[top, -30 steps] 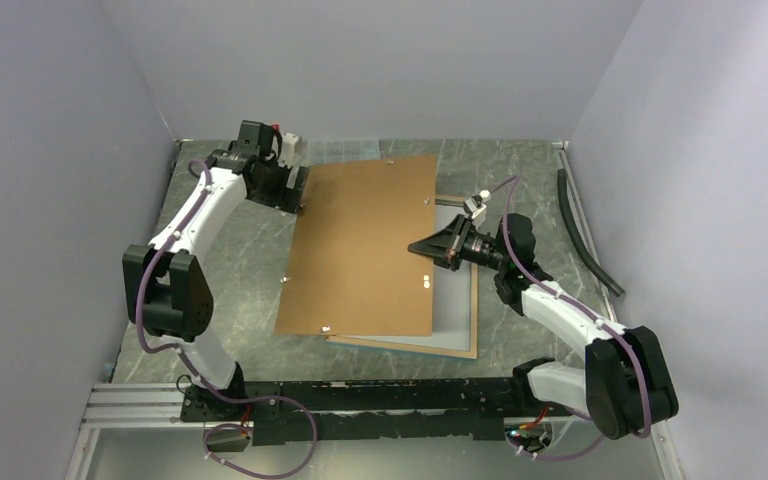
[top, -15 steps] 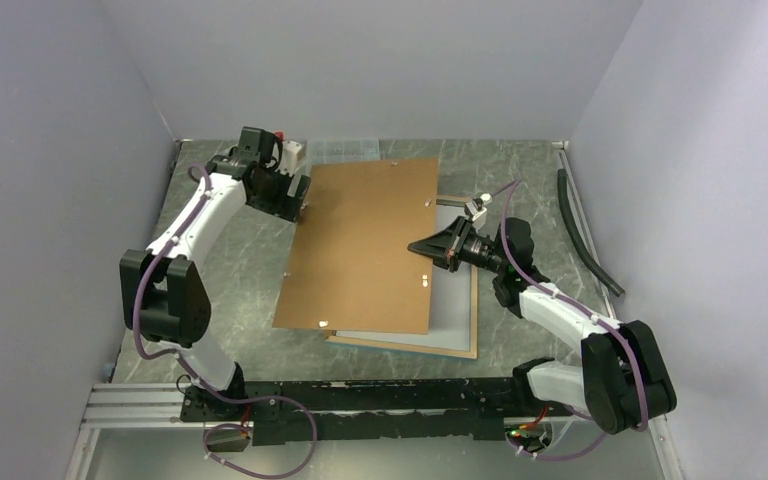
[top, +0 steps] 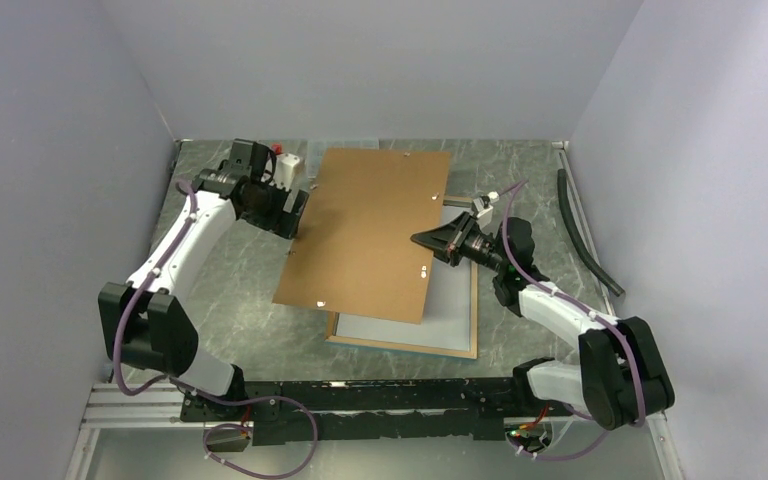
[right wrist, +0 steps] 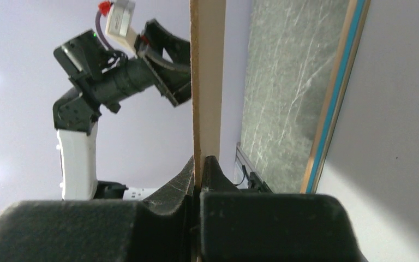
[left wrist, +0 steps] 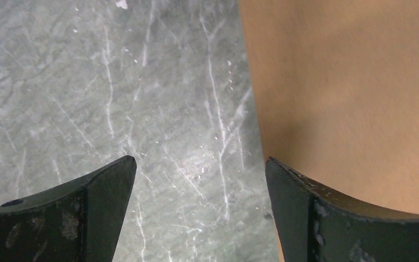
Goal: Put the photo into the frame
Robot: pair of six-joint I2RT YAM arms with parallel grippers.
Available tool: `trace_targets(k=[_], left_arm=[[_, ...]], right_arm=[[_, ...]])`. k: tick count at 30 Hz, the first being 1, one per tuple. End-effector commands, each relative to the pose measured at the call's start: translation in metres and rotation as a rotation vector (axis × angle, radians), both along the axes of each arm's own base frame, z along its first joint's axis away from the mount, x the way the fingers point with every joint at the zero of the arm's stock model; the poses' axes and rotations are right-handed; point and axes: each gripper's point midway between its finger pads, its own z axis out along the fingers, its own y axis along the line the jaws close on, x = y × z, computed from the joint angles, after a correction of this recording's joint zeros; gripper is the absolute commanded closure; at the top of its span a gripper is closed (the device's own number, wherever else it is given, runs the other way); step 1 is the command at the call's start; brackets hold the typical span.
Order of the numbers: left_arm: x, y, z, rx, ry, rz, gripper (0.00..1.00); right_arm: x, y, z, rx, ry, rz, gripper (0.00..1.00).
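The frame (top: 457, 338) lies back up on the table, its wood rim with a blue edge (right wrist: 334, 103) showing. A pale sheet (top: 440, 315) fills it, likely the photo's white back; no printed side shows. Above it hangs the thin brown backing board (top: 370, 230), tilted, with my right gripper (top: 422, 241) shut on its right edge (right wrist: 207, 76). My left gripper (top: 295, 208) stands open at the board's left edge. Its right finger (left wrist: 316, 213) overlaps the board (left wrist: 349, 82), and only bare table shows between the fingers.
A clear plastic box (top: 345, 147) stands at the back wall behind the board. A black hose (top: 588, 235) lies along the right wall. Grey walls close in three sides, and the arms' rail (top: 360, 395) runs along the near edge.
The board has swung in the right gripper: its far end moved right and back, uncovering more of the frame's near left corner. The left gripper shifted a little toward the near edge, still open.
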Motion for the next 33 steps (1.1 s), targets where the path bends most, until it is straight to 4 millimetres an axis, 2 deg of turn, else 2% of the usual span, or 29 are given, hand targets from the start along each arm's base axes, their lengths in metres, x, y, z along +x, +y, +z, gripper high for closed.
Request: trace_targets(k=[1, 8, 13, 16, 22, 26, 28, 33], left_arm=[[-0.026, -0.013, 0.008, -0.065, 0.022, -0.063, 0.05], [-0.041, -0.011, 0.003, -0.066, 0.044, -0.071, 0.05], [-0.042, -0.005, 0.006, -0.039, 0.025, -0.066, 0.05], [-0.039, -0.008, 0.024, -0.055, -0.007, -0.065, 0.05], [-0.037, -0.023, 0.076, -0.148, -0.069, -0.095, 0.05], [-0.033, -0.019, 0.091, -0.123, -0.124, -0.096, 0.05], [-0.025, -0.010, 0.086, -0.075, -0.148, -0.078, 0.05], [-0.007, 0.008, 0.055, 0.042, -0.160, -0.037, 0.05]], right_arm=[[0.017, -0.004, 0.057, 0.101, -0.185, -0.049, 1.00], [0.025, -0.008, 0.060, 0.158, -0.176, -0.085, 1.00], [0.026, -0.015, 0.060, 0.147, -0.181, -0.088, 1.00], [0.024, -0.017, 0.054, 0.087, -0.187, -0.078, 1.00], [0.018, -0.030, 0.040, 0.027, -0.179, -0.058, 1.00], [0.011, -0.032, 0.039, 0.029, -0.185, -0.029, 1.00], [0.007, -0.031, 0.042, 0.042, -0.191, -0.013, 1.00], [-0.003, -0.028, 0.057, 0.112, -0.216, 0.049, 1.00]])
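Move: The right hand grips the brown board by its right edge, the board's middle about 10 cm to its left. The frame's middle is roughly 5 cm ahead of this hand, 3 cm left and some 20 cm below, with the photo lying in it. The open left hand waits beside the board's left edge, the board's middle about 14 cm to its right, 3 cm back and nearly level. Forward by some 2.5 cm, then to the right about 3 cm, the right hand carries the board above the frame, easing slightly back at the end; its grip stays shut and it turns a little clockwise, then partly back. The left hand, fingers still wide open, draws back nearly 4 cm along the board's left edge, then rises about 7 cm clear of it, tipping up slightly. ##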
